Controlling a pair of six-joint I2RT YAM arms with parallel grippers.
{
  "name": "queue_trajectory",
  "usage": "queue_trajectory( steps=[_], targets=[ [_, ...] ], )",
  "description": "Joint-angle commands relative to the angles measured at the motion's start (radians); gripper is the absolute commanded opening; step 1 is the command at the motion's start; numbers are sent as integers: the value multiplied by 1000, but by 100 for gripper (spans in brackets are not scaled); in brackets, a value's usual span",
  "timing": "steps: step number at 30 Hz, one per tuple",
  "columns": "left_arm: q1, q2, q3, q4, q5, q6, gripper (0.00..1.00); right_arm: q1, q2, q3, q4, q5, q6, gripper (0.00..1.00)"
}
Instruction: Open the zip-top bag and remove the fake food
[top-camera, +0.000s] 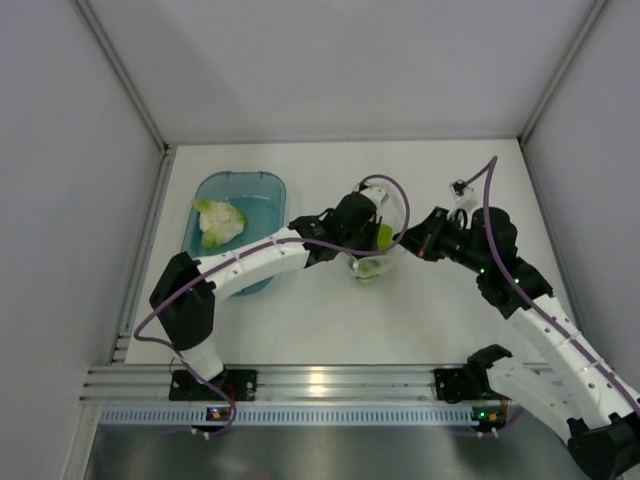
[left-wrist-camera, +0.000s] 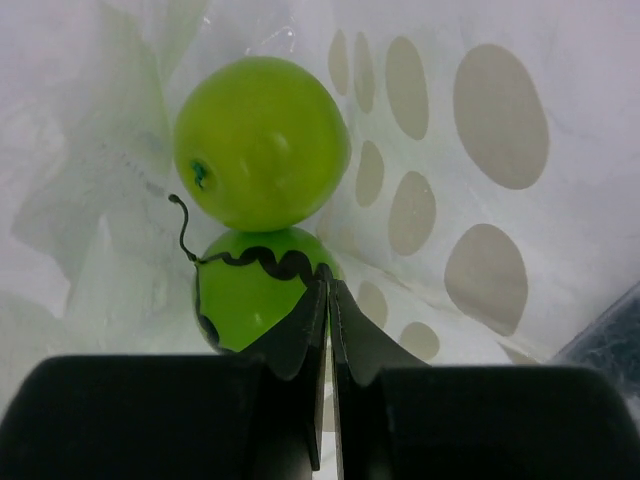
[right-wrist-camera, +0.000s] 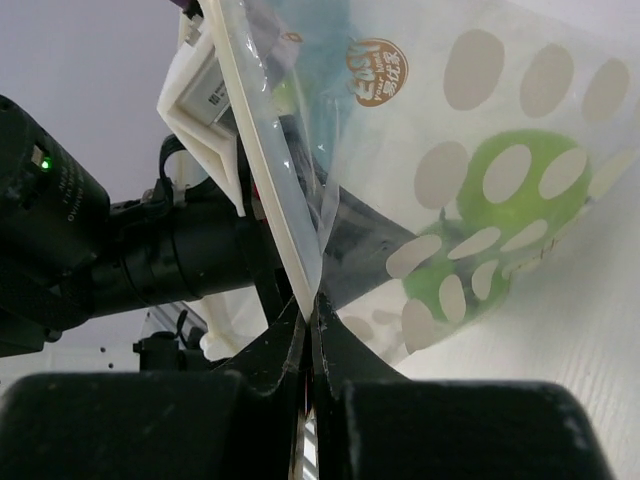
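Note:
The zip-top bag, clear with pale dots, is held up at the table's middle by my right gripper. My left gripper reaches into its mouth, and its jaws are pressed together, apparently empty. Just beyond them, inside the bag, lie the plain lime-green ball and the dark-striped green ball. My right gripper is shut on the bag's white zip edge, with its jaws closed at the strip's lower end. Both balls show through the bag. The white-and-green leafy lump lies in the teal tub.
The teal plastic tub stands at the left, partly under my left arm. White walls close in the table at the back and both sides. An aluminium rail runs along the near edge.

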Motion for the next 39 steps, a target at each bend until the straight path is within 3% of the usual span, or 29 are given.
queue_trajectory(
  steps=[1, 4, 11, 28, 29, 39],
  targets=[
    [6, 37, 63, -29, -9, -27, 9, 13, -39, -27, -7, 6, 10, 0],
    [0, 68, 63, -52, -9, -17, 15, 15, -58, -30, -41, 71, -14, 0],
    [-15, 107, 75, -120, -28, 39, 45, 15, -44, -27, -73, 141, -65, 0],
    [-47, 274, 228, -425, 29, 193, 76, 15, 20, 1, -124, 253, -184, 0],
    [-49, 281, 230, -440, 34, 208, 84, 13, 20, 3, -126, 261, -187, 0],
    [-46, 340, 213, -482, 57, 254, 91, 15, 43, 13, -138, 286, -218, 0]
  ],
)
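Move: The left gripper, shut inside the bag, has the dark-striped green ball about 9 cm below it, some 3 cm back and 2 cm to the left. The plain light-green ball leans on it, about 5 cm below the gripper, 2 cm forward and 1 cm to the right. From the right gripper, which still pinches the bag's zip edge, the striped ball lies roughly 20 cm down, 5 cm left and 1 cm forward. Sink the left gripper deeper into the bag, about 10 cm down and some 4 cm back, spreading the fingers nearly fully and tipping them steeper (about 30 degrees) until they straddle the striped ball. Meanwhile keep the right gripper's pinch on the zip edge and lower it some 7 cm, carrying it about 5 cm right with a roll of some 20 degrees. ##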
